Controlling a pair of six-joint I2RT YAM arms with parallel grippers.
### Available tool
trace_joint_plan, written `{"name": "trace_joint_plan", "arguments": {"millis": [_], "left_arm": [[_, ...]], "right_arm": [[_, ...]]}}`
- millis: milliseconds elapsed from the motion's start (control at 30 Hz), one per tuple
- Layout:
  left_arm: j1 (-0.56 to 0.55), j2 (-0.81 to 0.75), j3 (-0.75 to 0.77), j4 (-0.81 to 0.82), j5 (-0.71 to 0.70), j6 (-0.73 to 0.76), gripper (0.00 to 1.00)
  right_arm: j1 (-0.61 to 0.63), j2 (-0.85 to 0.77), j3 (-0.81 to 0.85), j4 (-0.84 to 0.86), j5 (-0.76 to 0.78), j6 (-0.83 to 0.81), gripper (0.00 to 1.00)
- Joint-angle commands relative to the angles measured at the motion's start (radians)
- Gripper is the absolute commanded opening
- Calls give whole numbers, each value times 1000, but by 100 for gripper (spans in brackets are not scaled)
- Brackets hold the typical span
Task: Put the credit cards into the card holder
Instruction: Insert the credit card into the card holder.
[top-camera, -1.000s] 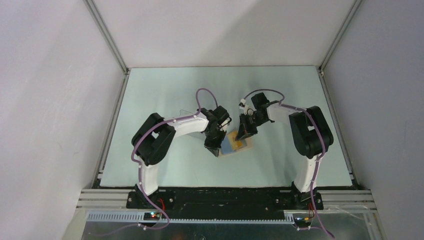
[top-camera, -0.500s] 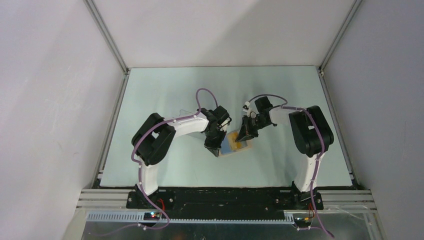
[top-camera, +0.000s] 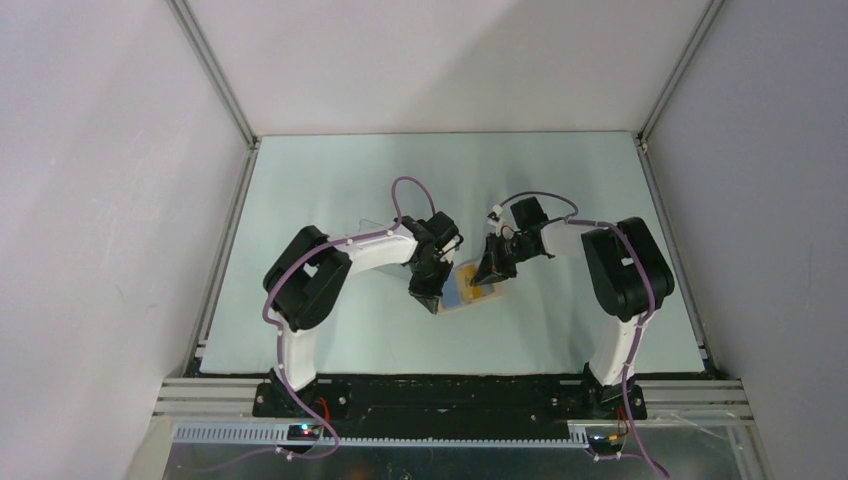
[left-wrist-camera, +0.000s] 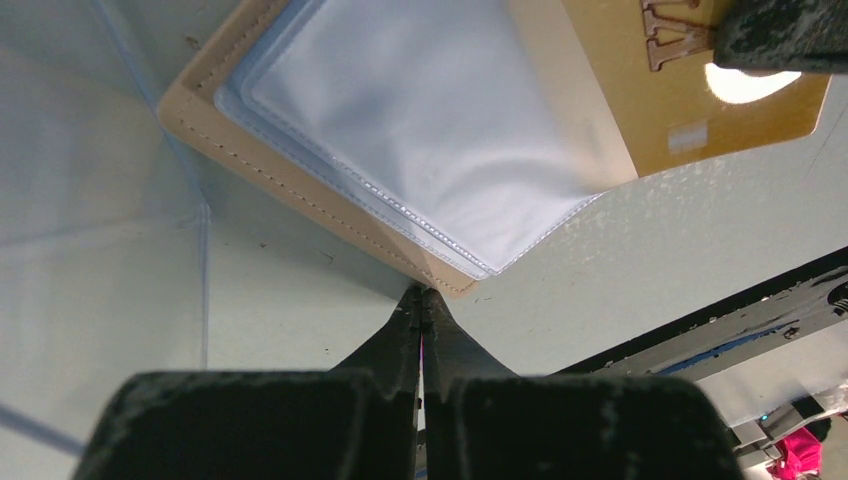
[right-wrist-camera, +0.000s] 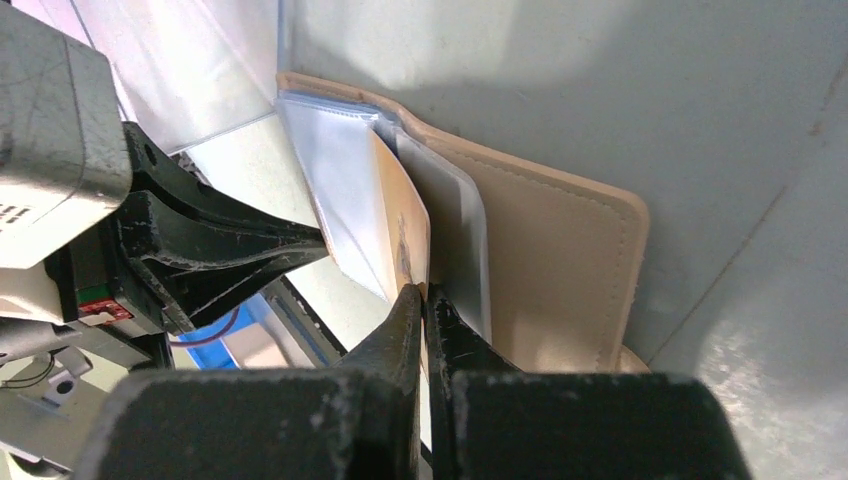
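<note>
The card holder (top-camera: 459, 298) lies open on the table, tan outside (right-wrist-camera: 560, 260) with clear blue-edged pockets (left-wrist-camera: 420, 130). My left gripper (left-wrist-camera: 421, 292) is shut, and its tips rest against the holder's near corner (top-camera: 430, 300). My right gripper (right-wrist-camera: 422, 290) is shut on an orange-yellow credit card (right-wrist-camera: 405, 225). It holds the card on edge between two of the pocket sleeves. In the left wrist view the same credit card (left-wrist-camera: 640, 90) lies partly under a clear pocket, with a right fingertip (left-wrist-camera: 780, 35) on it. No other credit cards show.
A clear plastic box (top-camera: 372, 226) stands just behind the left arm's wrist, and its edges show at the left (left-wrist-camera: 110, 200). Aluminium frame rails (top-camera: 215, 280) line the table's sides. White walls enclose it.
The right wrist has turned and lowered toward the holder, and the right elbow has swung out to the right. The left arm and the holder have stayed put.
</note>
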Motion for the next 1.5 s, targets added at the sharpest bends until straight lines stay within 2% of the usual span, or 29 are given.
{"name": "trace_joint_plan", "arguments": {"millis": [0, 767, 967, 1100, 1400, 1467], "left_arm": [[-8, 35, 2, 26, -14, -4, 0], [-8, 31, 13, 25, -22, -2, 0], [-8, 30, 14, 26, -20, -5, 0], [-9, 23, 11, 26, -22, -8, 0], [-6, -103, -3, 27, -86, -20, 0], [-6, -145, -6, 29, -102, -20, 5]], "right_arm": [[59, -23, -25, -11, 94, 19, 1], [158, 34, 3, 46, 51, 71, 12], [166, 19, 7, 51, 3, 73, 25], [166, -16, 8, 37, -17, 73, 37], [162, -122, 35, -138, 124, 25, 62], [159, -135, 41, -168, 139, 15, 66]]}}
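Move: The right hand has the credit card pinched by its outer edge, already started into the clear pocket, whose middle lies about 4 cm to the left, 1 cm back and 2 cm below. The card holder's middle is 1 cm back, straight below otherwise. The left hand's shut fingers stand at the holder's near left corner, with that pocket about 4 cm ahead and 4 cm right; the clear box is some 10 cm ahead and 7 cm left of them. Leftward and slightly back, the right hand travels about 4.5 cm along the card's way into the pocket, its grip already loosening early on. The fingers then spread well open while the hand draws back a few more centimetres, bends slightly right again and rises some 1.5 cm, one fingertip still close by the card's outer edge. The left hand stays shut and nearly still at the corner, only starting to ease up at the end. ##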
